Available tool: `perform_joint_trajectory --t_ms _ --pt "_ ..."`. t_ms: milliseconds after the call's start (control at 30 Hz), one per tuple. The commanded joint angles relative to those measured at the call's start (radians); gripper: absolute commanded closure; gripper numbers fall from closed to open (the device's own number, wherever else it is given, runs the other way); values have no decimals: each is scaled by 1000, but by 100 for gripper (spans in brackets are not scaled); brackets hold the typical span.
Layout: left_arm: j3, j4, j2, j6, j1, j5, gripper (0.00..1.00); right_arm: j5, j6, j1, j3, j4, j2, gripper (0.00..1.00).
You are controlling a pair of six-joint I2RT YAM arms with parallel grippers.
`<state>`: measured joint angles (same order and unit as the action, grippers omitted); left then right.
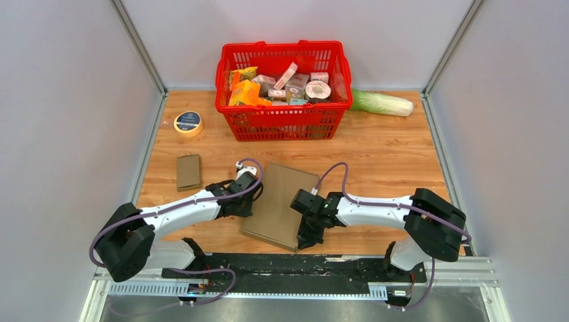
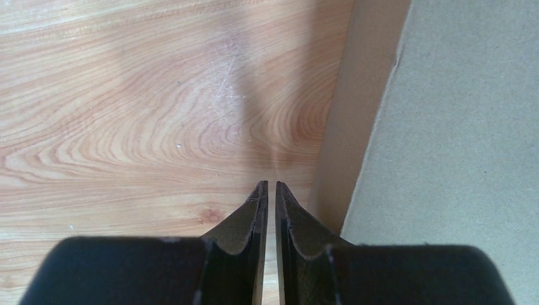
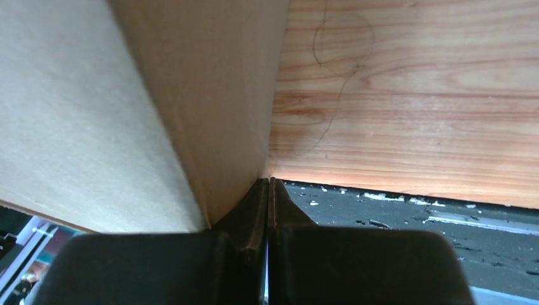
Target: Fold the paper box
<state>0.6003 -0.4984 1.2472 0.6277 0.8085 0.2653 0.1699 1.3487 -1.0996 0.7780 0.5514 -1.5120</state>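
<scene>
The paper box [image 1: 278, 201] is a flat brown cardboard piece lying in the middle of the wooden table, between my two arms. My left gripper [image 1: 250, 194] is at its left edge. In the left wrist view that gripper [image 2: 271, 184] points at bare wood, its jaws a narrow slit apart with nothing between them, and the box [image 2: 457, 127] lies just to their right with a low side wall [image 2: 356, 114]. My right gripper [image 1: 304, 238] is at the box's near right corner. There the right gripper [image 3: 268, 180] is shut, its tips against the foot of the box's side wall.
A red basket [image 1: 285, 124] full of groceries stands at the back. A cabbage [image 1: 382, 102] lies to its right and a tape roll [image 1: 188, 123] to its left. A small brown card [image 1: 188, 172] lies at the left. The black base rail [image 1: 295, 265] runs along the near edge.
</scene>
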Motion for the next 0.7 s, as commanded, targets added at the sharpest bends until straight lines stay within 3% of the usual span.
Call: perform_joint_trajectory --t_ms 0,167,233,267,300,433,533,667 --pt "21 262 46 208 121 -382 82 -135 193 1 188 -795 -43 100" --pt "-77 357 -20 250 124 -325 81 -133 267 6 135 -974 -71 100" --pt "-76 353 -23 245 129 -321 80 -118 218 4 136 -1015 -73 100" --pt "-68 319 -25 242 127 -313 79 -107 173 4 151 -940 -60 100" --pt "-59 293 -40 221 126 -278 78 -110 137 1 171 -747 -41 100" --pt "-17 167 -136 130 66 -218 61 -203 -55 18 25 -501 81 98" --pt "36 65 -225 31 -35 -225 50 -257 -271 64 -37 -274 162 73" --pt "131 -77 -282 -110 -167 -236 46 -268 -494 181 -89 -85 277 62"
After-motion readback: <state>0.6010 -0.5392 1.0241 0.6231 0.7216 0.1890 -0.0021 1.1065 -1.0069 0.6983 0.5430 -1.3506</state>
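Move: Right of the left hand by about 8 cm, and practically level ahead, lies the middle of the paper box, with the closed-up fingers at its left wall. The right hand is at the near end of the right wall, so the box's middle is some 11 cm ahead and 5 cm left of it. From the left hand, the small folded box lies about 17 cm left and 10 cm ahead, the red basket some 29 cm ahead and 9 cm right. Holding almost still at first, both hands keep their fingers against the paper box's side walls, then start to leave. The right hand moves forward and right about 6 cm along the right wall from the near corner, its fingers opening about a third and swinging some 15 degrees forward. The left hand rises about 4.5 cm beside the left wall and opens to roughly half. ##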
